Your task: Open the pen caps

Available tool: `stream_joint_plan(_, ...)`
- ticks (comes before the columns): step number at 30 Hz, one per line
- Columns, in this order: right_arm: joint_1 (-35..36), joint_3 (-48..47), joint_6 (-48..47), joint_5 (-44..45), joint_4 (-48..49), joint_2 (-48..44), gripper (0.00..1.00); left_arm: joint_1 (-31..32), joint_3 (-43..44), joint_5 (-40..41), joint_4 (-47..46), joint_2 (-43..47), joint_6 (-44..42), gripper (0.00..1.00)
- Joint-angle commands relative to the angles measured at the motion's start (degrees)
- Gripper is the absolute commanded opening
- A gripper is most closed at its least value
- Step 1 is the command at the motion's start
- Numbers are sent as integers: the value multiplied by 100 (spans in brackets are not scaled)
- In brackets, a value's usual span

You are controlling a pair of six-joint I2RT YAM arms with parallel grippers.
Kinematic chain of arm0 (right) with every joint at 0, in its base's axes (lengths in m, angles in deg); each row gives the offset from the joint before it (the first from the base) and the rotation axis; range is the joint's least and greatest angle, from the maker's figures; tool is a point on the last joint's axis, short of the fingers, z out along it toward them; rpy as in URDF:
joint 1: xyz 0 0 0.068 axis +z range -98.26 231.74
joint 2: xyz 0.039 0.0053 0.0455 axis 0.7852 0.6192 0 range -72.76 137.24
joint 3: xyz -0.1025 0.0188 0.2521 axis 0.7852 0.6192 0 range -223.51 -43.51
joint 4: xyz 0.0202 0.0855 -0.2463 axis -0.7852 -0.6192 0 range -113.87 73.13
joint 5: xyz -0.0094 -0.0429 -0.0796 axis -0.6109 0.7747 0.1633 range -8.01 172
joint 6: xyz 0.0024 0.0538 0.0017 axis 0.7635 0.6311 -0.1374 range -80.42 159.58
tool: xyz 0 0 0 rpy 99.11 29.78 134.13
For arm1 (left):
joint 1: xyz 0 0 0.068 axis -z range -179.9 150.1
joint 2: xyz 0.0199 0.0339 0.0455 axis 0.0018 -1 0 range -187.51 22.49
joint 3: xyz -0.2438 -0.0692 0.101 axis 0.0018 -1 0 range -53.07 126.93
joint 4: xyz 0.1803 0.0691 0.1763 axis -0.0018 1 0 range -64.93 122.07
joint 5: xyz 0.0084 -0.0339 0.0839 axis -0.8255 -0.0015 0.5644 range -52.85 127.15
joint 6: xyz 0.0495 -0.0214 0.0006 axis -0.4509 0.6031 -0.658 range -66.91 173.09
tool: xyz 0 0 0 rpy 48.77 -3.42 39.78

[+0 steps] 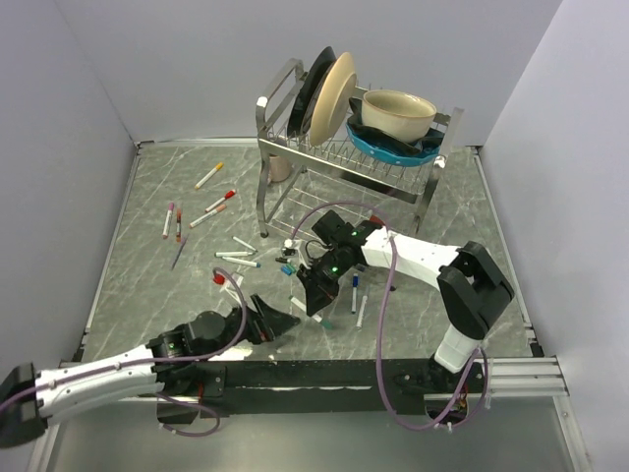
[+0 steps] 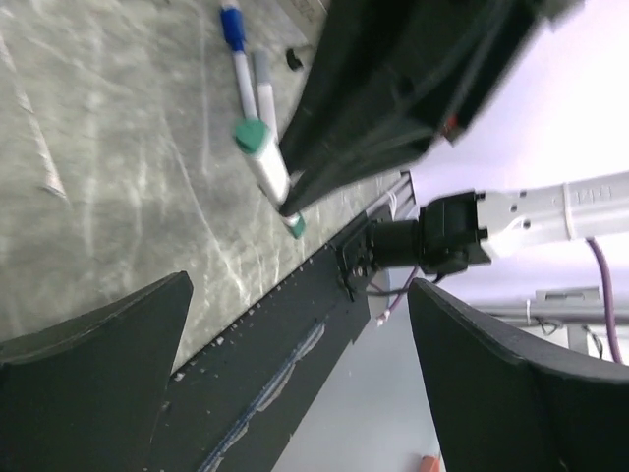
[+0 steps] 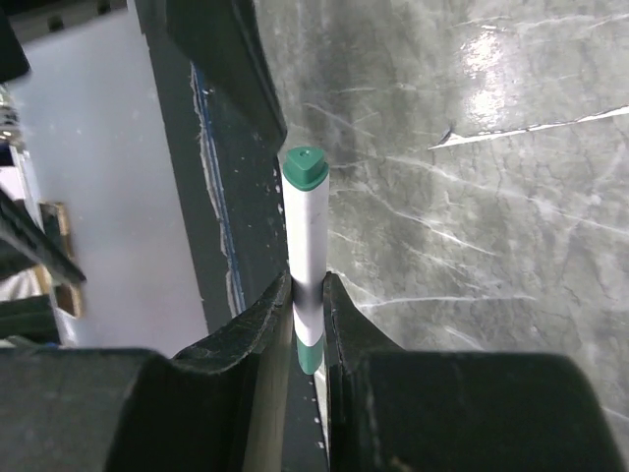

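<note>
A thin white pen with a green cap on its far end and a green tail is clamped at the barrel in my right gripper, which is shut on it just above the table near the front rail. From the left wrist view the same green cap sticks out below the right gripper's black body. My left gripper is wide open and holds nothing. It sits just left of the right gripper and clear of the pen. In the top view the left gripper hovers low by the front edge.
More capped pens lie across the table: yellow, red, pink and blue. A loose black cap lies nearby. A metal dish rack with plates and a bowl stands at the back. The black front rail runs close below both grippers.
</note>
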Motion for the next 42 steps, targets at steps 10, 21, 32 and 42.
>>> stream_joint_plan(10, -4, -189, 485, -721, 225, 134, 0, 1645, 670, 2210, -1973, -2973, 527, 79)
stream_joint_plan(21, -4, -224, 398, -827, 138, 142, 0, 1769, 513, 2641, -2563, -3046, 510, 81)
stream_joint_plan(32, 49, -427, -323, -1029, -442, 353, 0, 1769, 257, 3801, -85, -329, 1283, 79)
stream_joint_plan(42, 49, -418, -253, -1073, -399, 345, 0, 1761, 1004, 4048, 646, -1838, 2294, 69)
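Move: The green-capped pen, already pinched in the right hand's fingers, lies about 6 cm ahead and 8 cm to the right of the open left hand, at nearly its height. On the table some 10 cm below the left hand, the loose blue cap lies about 21 cm ahead and 1 cm right, the blue-capped pen 14 cm ahead and 19 cm right. Left dips rightward about 5 cm, returns leftward and forward, turning counter-clockwise, fingers narrowing; right keeps pinching the pen. ##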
